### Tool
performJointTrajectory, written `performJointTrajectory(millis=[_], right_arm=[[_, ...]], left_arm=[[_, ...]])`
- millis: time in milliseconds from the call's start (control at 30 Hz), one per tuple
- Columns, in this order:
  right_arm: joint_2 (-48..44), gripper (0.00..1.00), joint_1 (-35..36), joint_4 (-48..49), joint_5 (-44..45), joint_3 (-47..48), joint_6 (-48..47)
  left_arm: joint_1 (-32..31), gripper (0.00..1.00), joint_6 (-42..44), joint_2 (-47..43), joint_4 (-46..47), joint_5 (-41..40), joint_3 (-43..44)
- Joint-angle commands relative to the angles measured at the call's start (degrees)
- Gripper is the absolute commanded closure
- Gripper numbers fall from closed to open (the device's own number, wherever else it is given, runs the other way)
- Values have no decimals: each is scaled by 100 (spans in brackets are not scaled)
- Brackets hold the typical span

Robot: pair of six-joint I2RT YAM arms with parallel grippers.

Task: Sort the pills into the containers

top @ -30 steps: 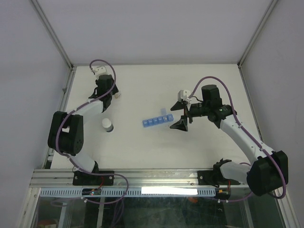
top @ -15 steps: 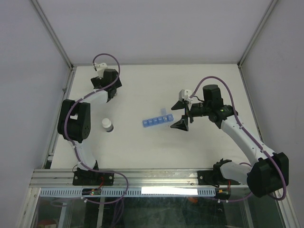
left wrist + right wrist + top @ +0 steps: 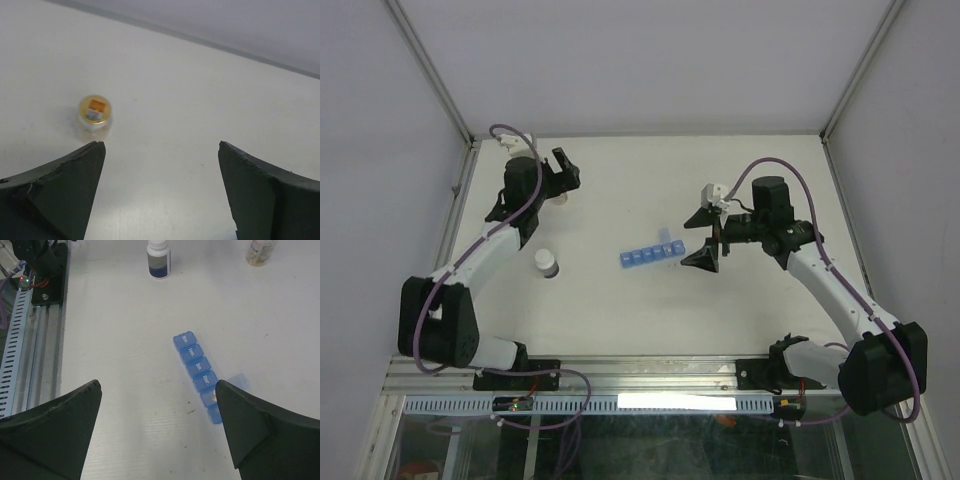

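The containers (image 3: 650,254) are a blue strip of small compartments mid-table, also in the right wrist view (image 3: 199,374), with one lid (image 3: 239,381) flipped open. The pills show as a pale one in the strip's open compartment and as orange-tan contents of a small clear bottle (image 3: 261,250), which stands alone at the far left (image 3: 560,198). My left gripper (image 3: 535,190) is open and empty; in its wrist view (image 3: 161,145) the bottle (image 3: 94,113) stands ahead and left of the left finger. My right gripper (image 3: 703,238) hangs open and empty just right of the strip, whose near end lies by the right finger (image 3: 250,430).
A white bottle with a dark label (image 3: 547,263) stands left of the strip, also seen in the right wrist view (image 3: 159,260). An aluminium rail (image 3: 620,375) runs along the near edge. Frame posts and walls close in the table's sides and back.
My left gripper has opened, let go of the small clear bottle and swung back from it. The right arm has barely shifted.
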Motion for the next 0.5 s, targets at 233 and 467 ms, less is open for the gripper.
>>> performJointTrajectory(millis=[233,467], right_arm=[[-471,0,-942,1594,-585,-385,1513],[-433,0,-1448,2291,-1007,-476,2404]], left_arm=[[-745,5,233,-1932,1886,4446,-1147],[-1948,6,1268,-2541,2450,4222,-1972]])
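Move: From my left hand the pill organizer lies about 14 cm back, 23 cm to the right and 13 cm down. The pill jar stands roughly 4 cm ahead, 5 cm left and 9 cm below; the white bottle some 19 cm back and 5 cm left. From my right hand the organizer is about 8 cm ahead, 9 cm left and 17 cm down, its open clear lid 6 cm beyond it and 4 cm to its right. My left hand, already clear of the jar, sweeps right and back about 25 cm towards the organizer, climbing some 10 cm early and then nearly level, while it swings clockwise by over 50 degrees. My right hand eases about 5 cm right and forward, rising a little, away from the organizer. Both stay empty and wide open. ##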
